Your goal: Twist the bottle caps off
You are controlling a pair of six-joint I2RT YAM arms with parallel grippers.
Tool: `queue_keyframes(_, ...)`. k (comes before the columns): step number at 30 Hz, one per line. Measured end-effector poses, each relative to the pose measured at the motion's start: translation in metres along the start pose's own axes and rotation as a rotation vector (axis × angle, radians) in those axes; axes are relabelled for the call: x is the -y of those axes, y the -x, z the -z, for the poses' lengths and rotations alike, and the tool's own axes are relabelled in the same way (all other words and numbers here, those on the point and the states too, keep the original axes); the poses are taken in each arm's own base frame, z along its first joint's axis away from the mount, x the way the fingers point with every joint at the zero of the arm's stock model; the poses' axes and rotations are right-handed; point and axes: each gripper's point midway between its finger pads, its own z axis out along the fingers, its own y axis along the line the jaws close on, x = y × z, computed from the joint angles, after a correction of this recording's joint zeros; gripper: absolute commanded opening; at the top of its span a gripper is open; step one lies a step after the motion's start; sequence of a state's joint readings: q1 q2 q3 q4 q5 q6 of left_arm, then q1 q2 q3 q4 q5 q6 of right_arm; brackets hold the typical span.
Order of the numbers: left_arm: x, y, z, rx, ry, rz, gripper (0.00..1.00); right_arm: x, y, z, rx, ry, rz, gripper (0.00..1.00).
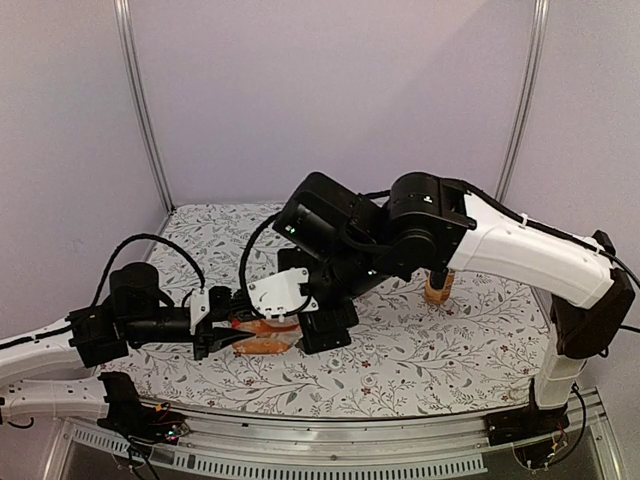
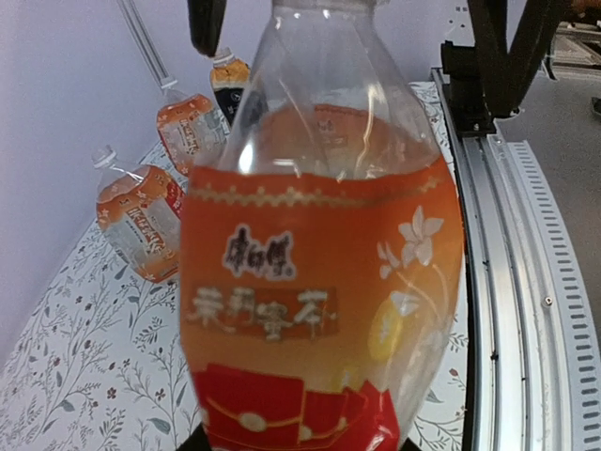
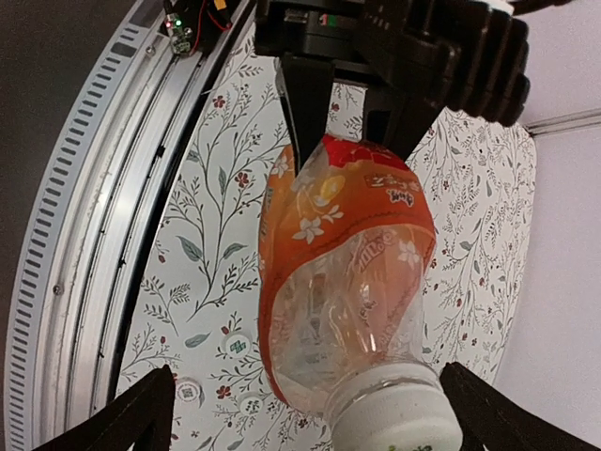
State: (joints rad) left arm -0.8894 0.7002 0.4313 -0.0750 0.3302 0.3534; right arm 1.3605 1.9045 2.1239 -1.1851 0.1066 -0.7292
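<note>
A clear bottle [image 3: 343, 272] of orange drink with an orange and red label is held off the table, and my left gripper [image 3: 347, 132] is shut on its base end. Its white cap [image 3: 399, 418] points at the right wrist camera. My right gripper [image 3: 306, 371] stands open, its fingertips [image 3: 155, 390] wide apart on either side of the cap and not touching it. In the left wrist view the bottle [image 2: 319, 282] fills the frame and hides my left gripper [image 2: 299, 442]. From above, the bottle [image 1: 262, 346] lies between left gripper [image 1: 225, 330] and right gripper [image 1: 300, 322]; the cap is hidden there.
Three loose white caps [image 3: 237, 346] lie on the floral tablecloth under the bottle. Three more bottles stand near the back wall: two orange-labelled [image 2: 141, 216], [image 2: 188, 132] and a black-labelled one [image 2: 230, 80]. One bottle [image 1: 438, 287] shows behind the right arm. The metal rail [image 2: 507, 282] runs along the near edge.
</note>
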Motion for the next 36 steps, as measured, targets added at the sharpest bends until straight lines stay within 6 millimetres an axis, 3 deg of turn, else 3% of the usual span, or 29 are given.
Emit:
queue_keyframes(4, -0.001, 0.003, 0.001, 0.012, 0.007, 0.003, 0.09, 0.013, 0.012, 0.009, 0.11, -0.103, -0.165, 0.99)
queue_keyframes(8, -0.002, 0.006, 0.003, 0.024, 0.013, 0.002, 0.09, 0.034, 0.022, 0.041, 0.247, -0.204, -0.435, 0.99)
queue_keyframes(11, -0.003, 0.007, 0.003, 0.028, 0.017, 0.003, 0.09, 0.059, 0.025, 0.063, 0.34, -0.287, -0.735, 0.94)
queue_keyframes(15, -0.003, 0.008, 0.003, 0.031, 0.019, 0.002, 0.09, 0.068, 0.02, 0.061, 0.375, -0.299, -1.054, 0.89)
queue_keyframes(18, -0.004, 0.01, 0.003, 0.039, 0.022, -0.001, 0.09, 0.067, 0.018, 0.052, 0.359, -0.29, -1.193, 0.85)
queue_keyframes(26, -0.005, 0.013, 0.005, 0.05, 0.027, -0.005, 0.09, 0.045, 0.014, 0.036, 0.259, -0.298, -1.314, 0.51)
queue_keyframes(36, -0.006, 0.011, 0.003, 0.039, 0.035, -0.002, 0.09, 0.042, 0.014, 0.036, 0.253, -0.296, -1.337, 0.44)
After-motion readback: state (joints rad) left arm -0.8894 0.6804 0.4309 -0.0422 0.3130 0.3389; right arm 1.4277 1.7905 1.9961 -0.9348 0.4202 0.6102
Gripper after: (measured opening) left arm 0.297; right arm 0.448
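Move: The white cap sits just inside the right hand's open fingers, about 2 cm above the hand point, neither ahead nor to the side. The held bottle's body is some 5 cm to the left and 6 cm below. An opened tea bottle stands roughly 15 cm ahead, 11 cm to the right and 19 cm lower. From the left hand, which grips the bottle low, the cap is about 9 cm to the right, 10 cm up and level fore and aft. The left fingers keep their grip low on the bottle, rising barely 1 cm. With the cap already released, the right hand lifts about 9 cm and eases a little forward, swinging back clockwise some 60 degrees with a marked tilt, then sinks about 4 cm to the cap. Its wide-open fingers narrow to about half around the cap without pinching it. ##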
